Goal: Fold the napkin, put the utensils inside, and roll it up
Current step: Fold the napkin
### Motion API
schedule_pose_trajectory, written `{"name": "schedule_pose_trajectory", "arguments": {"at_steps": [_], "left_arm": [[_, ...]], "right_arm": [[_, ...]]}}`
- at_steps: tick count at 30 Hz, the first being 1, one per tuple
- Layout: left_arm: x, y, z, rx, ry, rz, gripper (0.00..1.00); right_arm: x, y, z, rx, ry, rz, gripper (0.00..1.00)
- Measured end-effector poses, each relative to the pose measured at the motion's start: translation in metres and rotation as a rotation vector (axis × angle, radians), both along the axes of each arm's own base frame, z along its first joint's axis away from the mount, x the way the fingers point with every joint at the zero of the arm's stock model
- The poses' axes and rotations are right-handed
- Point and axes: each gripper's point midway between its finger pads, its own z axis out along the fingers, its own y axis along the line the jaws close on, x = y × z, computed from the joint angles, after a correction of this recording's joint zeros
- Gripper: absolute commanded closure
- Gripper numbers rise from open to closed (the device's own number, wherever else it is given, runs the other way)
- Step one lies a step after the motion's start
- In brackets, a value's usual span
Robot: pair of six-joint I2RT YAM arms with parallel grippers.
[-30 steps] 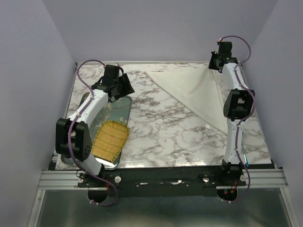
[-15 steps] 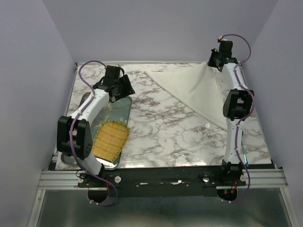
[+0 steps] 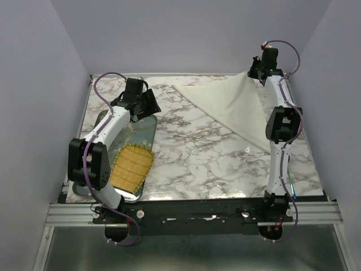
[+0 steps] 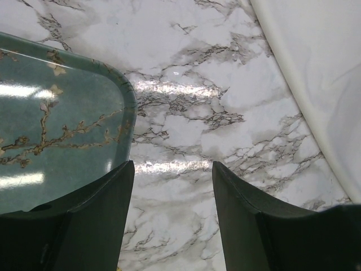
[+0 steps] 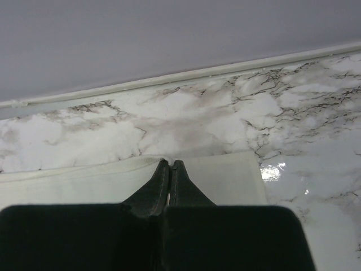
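Observation:
The cream napkin (image 3: 231, 107) lies as a triangle on the back right of the marble table (image 3: 197, 158). Its far right corner is lifted off the surface. My right gripper (image 3: 252, 73) is shut on that corner. In the right wrist view the fingertips (image 5: 170, 164) pinch the napkin's hem (image 5: 84, 180) near the back wall. My left gripper (image 3: 148, 104) hangs open over the teal tray's corner (image 4: 56, 141), with bare marble between its fingers (image 4: 172, 166) and the napkin's edge (image 4: 321, 68) to its right. A thin teal streak (image 3: 291, 184) beside the right arm may be a utensil handle; the rest is hidden.
The teal tray (image 3: 144, 130) lies along the left side. A yellow fringed woven mat (image 3: 132, 164) rests on its near end. Walls close in the table at the back and both sides. The arm bases stand on the rail at the near edge.
My right gripper has risen slightly toward the back wall, drawing the napkin's corner up with it. The left arm has barely moved.

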Motion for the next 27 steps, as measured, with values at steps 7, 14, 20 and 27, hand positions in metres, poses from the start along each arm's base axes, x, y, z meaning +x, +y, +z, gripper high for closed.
{"name": "schedule_pose_trajectory", "arguments": {"at_steps": [7, 14, 20, 27], "left_arm": [[0.0, 0.0, 0.0, -0.004, 0.001, 0.001, 0.34], [0.0, -0.001, 0.0, -0.007, 0.003, -0.002, 0.34], [0.0, -0.002, -0.001, -0.009, 0.005, 0.0, 0.34], [0.022, -0.017, 0.002, -0.046, -0.002, -0.008, 0.4]], "right_arm": [[0.002, -0.005, 0.002, 0.005, -0.014, -0.011, 0.97], [0.005, -0.008, 0.001, 0.017, -0.025, -0.022, 0.82], [0.006, -0.011, -0.006, 0.027, -0.014, -0.038, 0.26], [-0.007, -0.029, 0.001, -0.012, 0.032, -0.109, 0.23]]}}
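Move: The right hand holds the napkin's lifted corner. The lower layer's far right corner, which it is being brought onto, lies about 5 cm to this hand's right, roughly level with it and some 7 cm below. The napkin's far left corner is about 38 cm to the left and straight across; the table's far edge runs about 7 cm ahead. From the left hand, the far right corner is some 24 cm ahead, 51 cm right and 9 cm lower. Rightward and slow at first, the right hand eases about 1 cm with the napkin corner still pinched, then spreads its fingers from shut to about three-quarters open and lets go. It slips on to the right, some 3 cm in all, drawing back a little at the end at nearly the same height and turning about 5 degrees clockwise. The empty, open left hand waits, then starts forward and right by about 2 cm. ##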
